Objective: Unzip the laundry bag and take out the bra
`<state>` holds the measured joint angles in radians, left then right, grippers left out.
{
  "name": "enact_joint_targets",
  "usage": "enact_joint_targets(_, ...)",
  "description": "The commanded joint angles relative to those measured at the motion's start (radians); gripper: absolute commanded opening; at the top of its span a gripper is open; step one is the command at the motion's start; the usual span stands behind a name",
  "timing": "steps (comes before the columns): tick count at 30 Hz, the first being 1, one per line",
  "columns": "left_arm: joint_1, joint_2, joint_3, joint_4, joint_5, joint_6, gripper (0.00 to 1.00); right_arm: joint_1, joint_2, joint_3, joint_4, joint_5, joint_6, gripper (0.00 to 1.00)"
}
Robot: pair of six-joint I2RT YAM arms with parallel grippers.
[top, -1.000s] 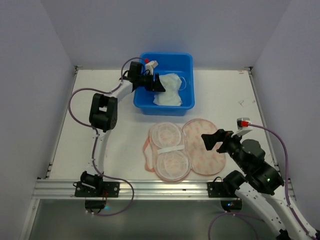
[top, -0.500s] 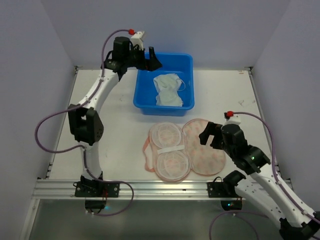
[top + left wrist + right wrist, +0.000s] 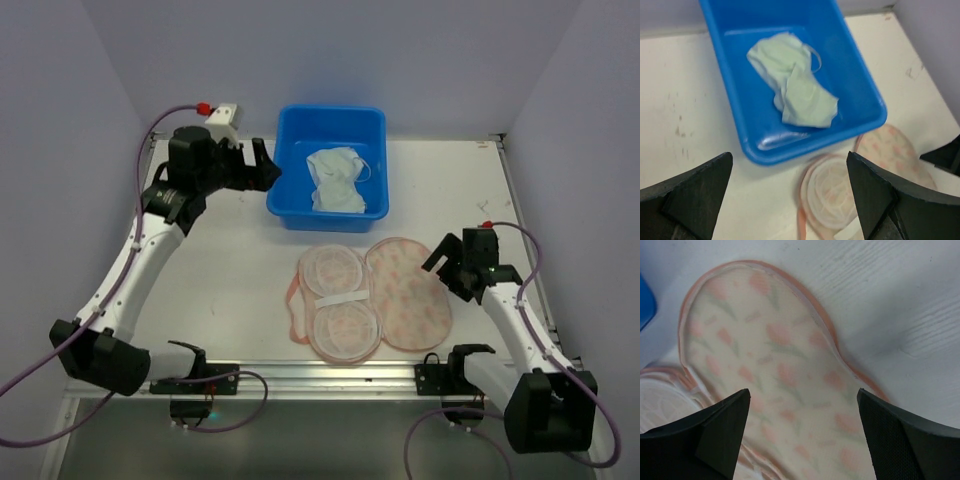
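The laundry bag point(image 3: 370, 300) lies opened flat on the table's front middle, its printed flap point(image 3: 785, 370) to the right and its two round mesh cups point(image 3: 832, 192) to the left. The pale mint bra point(image 3: 338, 180) lies crumpled inside the blue tub point(image 3: 325, 215); the left wrist view shows the bra point(image 3: 790, 85) there too. My left gripper point(image 3: 258, 167) hangs open just left of the tub, empty. My right gripper point(image 3: 446, 262) is open and empty above the bag's right edge.
The blue tub point(image 3: 867, 95) stands at the back middle of the white table point(image 3: 200, 260). Grey walls close in the left, right and back sides. A metal rail point(image 3: 300, 375) runs along the near edge.
My left gripper opened, leaving the bra in the tub, then rose and swung left out of the tub. The right arm swung back and to the right along the bag's edge.
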<state>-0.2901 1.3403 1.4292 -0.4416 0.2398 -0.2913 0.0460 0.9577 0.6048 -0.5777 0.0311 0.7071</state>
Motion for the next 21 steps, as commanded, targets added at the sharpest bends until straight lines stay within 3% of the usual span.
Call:
enact_joint_targets(1,0.005,-0.122,-0.195,-0.035,-0.069,0.041,1.0,-0.041,0.074,-0.028,0.114,-0.115,0.028,0.89)
enact_joint_targets(6,0.005,-0.271,-0.331,-0.068,-0.131,0.08,1.0,-0.072,0.174,-0.036,0.159,-0.088,0.043,0.79)
enact_joint_targets(10,0.005,-0.366,-0.456,0.001,-0.143,0.078,1.0,-0.072,0.243,-0.039,0.182,-0.083,0.045,0.72)
enact_joint_targets(17,0.005,-0.379,-0.498,0.029,-0.174,0.076,1.0,-0.071,0.263,-0.039,0.159,-0.001,0.028,0.67)
enact_joint_targets(21,0.005,-0.366,-0.507,0.041,-0.157,0.075,1.0,-0.057,0.192,-0.017,0.104,0.035,0.012,0.65)
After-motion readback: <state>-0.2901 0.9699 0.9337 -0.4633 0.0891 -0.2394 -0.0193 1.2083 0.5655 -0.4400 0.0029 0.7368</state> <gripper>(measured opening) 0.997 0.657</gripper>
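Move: The laundry bag's flowered flap lies spread under my right hand, its middle about 6 cm left, 2 cm back and 8 cm below. The bag's mesh half lies some 24 cm left and 4 cm back of that hand; the blue bin is roughly 32 cm ahead and 27 cm left. From my left hand, the flap is about 15 cm back, 33 cm right and 33 cm below, and the bin 18 cm ahead, 13 cm right. I lower my right hand about 5.5 cm, almost straight down towards the outer edge of the flowered flap, tipping the fingers some 10 degrees steeper and closing them from nearly wide open to about two-thirds; whether they touch the cloth can't be seen. My left hand, empty and wide open, sinks about 10 cm and draws back and a little left, away from the blue bin. ##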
